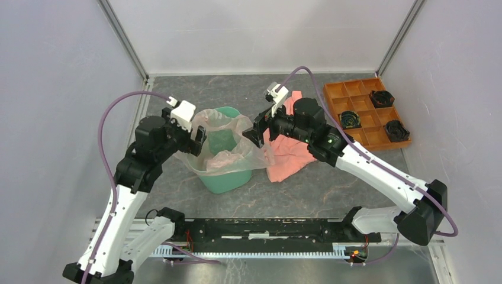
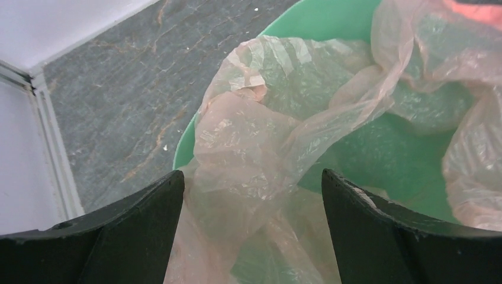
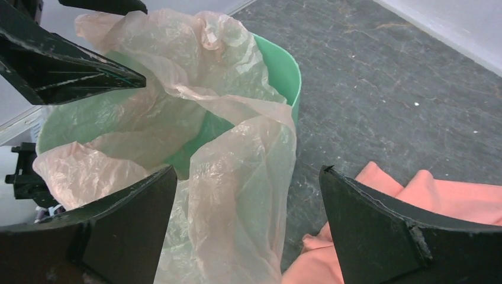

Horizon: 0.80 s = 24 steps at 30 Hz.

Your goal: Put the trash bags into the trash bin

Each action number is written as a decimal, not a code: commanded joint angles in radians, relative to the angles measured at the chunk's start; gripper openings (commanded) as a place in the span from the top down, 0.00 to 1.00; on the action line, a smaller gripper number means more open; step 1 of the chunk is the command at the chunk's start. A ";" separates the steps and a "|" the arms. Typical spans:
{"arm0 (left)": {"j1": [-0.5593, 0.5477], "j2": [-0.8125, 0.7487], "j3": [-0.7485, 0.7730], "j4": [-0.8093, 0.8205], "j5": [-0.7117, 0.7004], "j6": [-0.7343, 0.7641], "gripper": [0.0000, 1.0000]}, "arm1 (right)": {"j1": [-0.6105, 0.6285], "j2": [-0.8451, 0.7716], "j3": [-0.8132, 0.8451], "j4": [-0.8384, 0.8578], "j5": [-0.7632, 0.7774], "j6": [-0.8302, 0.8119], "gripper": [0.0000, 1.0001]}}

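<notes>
The mint-green trash bin point(image 1: 226, 177) stands mid-table. A translucent pale pink trash bag point(image 1: 237, 148) is draped in and over its rim, spilling down the right side. My left gripper point(image 1: 200, 141) hovers at the bin's left rim, open, with the bag point(image 2: 248, 148) lying loose between its spread fingers over the bin point(image 2: 331, 18). At the right rim my right gripper point(image 1: 256, 131) is also open; the bag's hanging fold point(image 3: 237, 177) sits between its fingers without being pinched, the bin point(image 3: 284, 71) just behind it.
A salmon-orange cloth point(image 1: 290, 148) lies crumpled on the table right of the bin, also seen as cloth point(image 3: 450, 195). An orange compartment tray point(image 1: 361, 109) with black round parts sits far right. White walls close the table's sides and back.
</notes>
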 commanded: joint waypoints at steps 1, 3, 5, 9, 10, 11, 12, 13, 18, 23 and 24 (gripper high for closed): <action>-0.050 -0.041 -0.039 0.084 -0.092 0.139 0.08 | -0.004 -0.006 0.011 0.056 -0.060 0.026 0.02; -0.055 -0.044 -0.056 0.103 -0.140 0.151 0.10 | -0.005 -0.014 -0.018 0.061 -0.053 0.027 0.02; -0.058 -0.026 -0.048 0.111 -0.192 0.151 0.19 | -0.004 -0.016 -0.037 0.059 -0.047 0.027 0.02; -0.059 0.023 -0.023 0.159 -0.405 0.061 0.48 | -0.003 -0.016 -0.046 0.046 -0.035 0.024 0.02; -0.058 0.035 -0.018 0.170 -0.442 0.033 0.53 | -0.003 -0.017 -0.048 0.047 -0.032 0.024 0.03; -0.058 0.045 -0.011 0.177 -0.462 0.009 0.56 | -0.005 -0.019 -0.052 0.049 -0.028 0.023 0.04; -0.059 0.057 -0.002 0.182 -0.476 -0.017 0.57 | -0.005 -0.023 -0.058 0.049 -0.024 0.021 0.05; -0.059 0.069 0.007 0.185 -0.489 -0.044 0.58 | -0.004 -0.025 -0.065 0.050 -0.018 0.019 0.06; -0.054 0.161 0.081 0.167 -0.499 -0.132 0.63 | -0.004 -0.022 -0.093 0.059 0.011 0.008 0.08; -0.034 0.263 0.188 0.089 -0.496 -0.181 0.62 | -0.012 -0.003 -0.042 0.071 0.045 -0.004 0.02; -0.031 0.275 0.205 0.079 -0.489 -0.185 0.62 | -0.020 0.004 -0.031 0.090 0.036 0.000 0.02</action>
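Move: The left edge of the trash bag, draped over the bin, lies about 3 cm ahead of the left hand, 3 cm to its left and 3 cm below. The bin's middle is some 7 cm to this hand's right, 2 cm ahead and 15 cm down. From the right hand, the bag's right edge is roughly 3 cm back, 1 cm to its right and 5 cm below; the bin's middle is about 12 cm left, level ahead; the pink cloth lies some 10 cm ahead, 13 cm right. Forward and to the left, about 8 cm in all, the left hand sweeps along the bag's left side, turning some 25 degrees counter-clockwise as its wide-open fingers close and pinch a fold of the film. The right hand sinks about 4 cm towards the bag's right edge, fingers staying wide open. ##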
